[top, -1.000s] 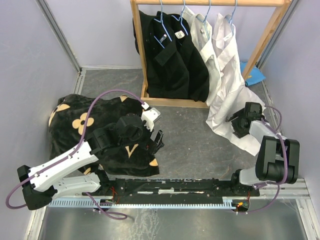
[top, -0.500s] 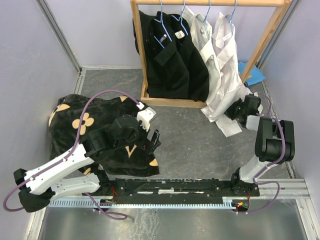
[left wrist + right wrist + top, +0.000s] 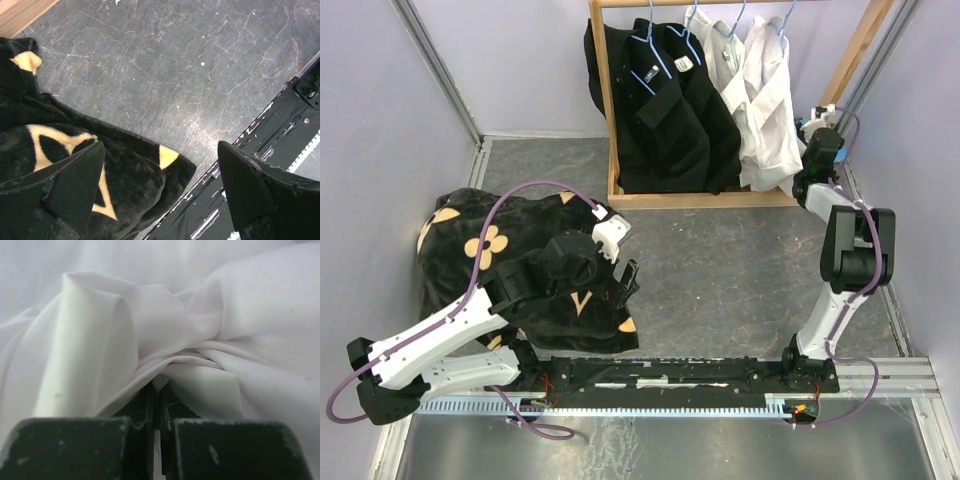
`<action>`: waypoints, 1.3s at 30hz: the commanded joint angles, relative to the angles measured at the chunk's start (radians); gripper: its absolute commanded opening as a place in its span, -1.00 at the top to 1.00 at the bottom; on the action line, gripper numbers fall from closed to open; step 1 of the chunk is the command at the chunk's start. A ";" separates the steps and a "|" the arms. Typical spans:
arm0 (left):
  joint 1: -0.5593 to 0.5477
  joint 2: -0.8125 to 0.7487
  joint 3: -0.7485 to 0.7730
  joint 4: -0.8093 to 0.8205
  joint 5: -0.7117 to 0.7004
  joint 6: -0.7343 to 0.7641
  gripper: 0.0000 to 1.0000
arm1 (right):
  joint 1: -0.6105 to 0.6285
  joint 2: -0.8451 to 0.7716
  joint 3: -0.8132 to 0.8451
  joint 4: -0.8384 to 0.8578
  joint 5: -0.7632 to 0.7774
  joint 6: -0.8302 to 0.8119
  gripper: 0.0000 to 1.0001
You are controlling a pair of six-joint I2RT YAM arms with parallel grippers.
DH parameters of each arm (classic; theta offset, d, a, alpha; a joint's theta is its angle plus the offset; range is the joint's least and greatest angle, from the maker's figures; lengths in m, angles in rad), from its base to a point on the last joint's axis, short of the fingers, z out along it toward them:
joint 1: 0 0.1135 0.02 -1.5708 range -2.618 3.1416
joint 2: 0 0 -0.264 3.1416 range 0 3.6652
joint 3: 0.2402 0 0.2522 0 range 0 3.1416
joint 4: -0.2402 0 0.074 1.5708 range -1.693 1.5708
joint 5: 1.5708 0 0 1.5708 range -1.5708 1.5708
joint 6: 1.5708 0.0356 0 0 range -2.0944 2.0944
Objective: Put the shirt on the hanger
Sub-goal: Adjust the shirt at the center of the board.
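Note:
The white shirt (image 3: 768, 100) hangs on the wooden rack at the far right, on a light-blue hanger (image 3: 783, 22) whose hook is over the top bar. My right gripper (image 3: 809, 162) is stretched far back beside the shirt's lower right edge. In the right wrist view the right gripper (image 3: 159, 396) is shut on a bunched fold of the white shirt (image 3: 100, 340). My left gripper (image 3: 625, 282) is open and empty, low over the edge of the black flowered cloth (image 3: 470, 250). The left wrist view shows the left gripper (image 3: 160, 187) with its fingers wide apart.
The wooden rack (image 3: 603, 110) stands at the back with two black shirts (image 3: 665, 110) and another white shirt (image 3: 718, 50) on blue hangers. The black cloth (image 3: 125, 165) covers the left floor. The arms' black base rail (image 3: 670, 375) runs along the near edge.
My right arm has swung far back with the shirt's hem in its grip, lifting the hem off the floor. The rack and clothes sit higher in view. The left arm barely moved.

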 commanded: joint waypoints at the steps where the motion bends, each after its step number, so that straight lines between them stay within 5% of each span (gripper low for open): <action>1: -0.001 -0.012 0.024 0.003 -0.023 0.000 -0.99 | 0.044 0.099 0.156 0.318 -0.141 0.049 1.00; 7: -0.001 -0.019 0.011 0.001 -0.028 -0.002 -0.98 | 0.046 0.170 0.158 0.414 -0.188 0.015 1.00; 14: -0.002 -0.009 -0.003 0.015 -0.010 -0.007 -0.99 | 0.047 0.126 -0.043 0.190 -0.021 -0.277 0.92; 19: -0.001 -0.008 -0.012 0.023 -0.011 -0.006 -0.99 | 0.046 0.122 -0.093 0.078 0.063 -0.337 0.86; 26: -0.001 -0.008 -0.018 0.021 -0.009 -0.008 -0.99 | 0.046 0.005 -0.165 0.038 0.123 -0.400 0.22; 32: -0.001 -0.006 -0.024 0.036 0.000 -0.009 -0.99 | 0.045 -0.233 -0.249 -0.260 0.355 -0.457 -0.50; 39: -0.002 0.000 -0.026 0.043 0.013 -0.013 -0.99 | 0.015 -0.455 -0.383 -0.470 0.486 -0.453 -0.76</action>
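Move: The right hand already pinches the lower end of the rightmost white shirt. From it, the board's right end lies about 19 cm below and 4 back; the front rail's middle is roughly 20 cm left, 8 back and 19 down. The near black shirt's hem hangs some 15 cm left and 7 back, 12 lower; the blue cloth lies about 9 cm right, 6 ahead and 19 below. The board's right end is some 33 cm ahead of the left hand, 38 right and 20 below. Forward and left by a few centimetres with a slight rise, the right hand first carries the pinched shirt end farther in, then swings down some 14 cm towards the board's right end while easing back right. Low down, its fingers open wide and let go of the cloth, and the hand backs out towards the base and to the right, rising and rolling its left side down. ##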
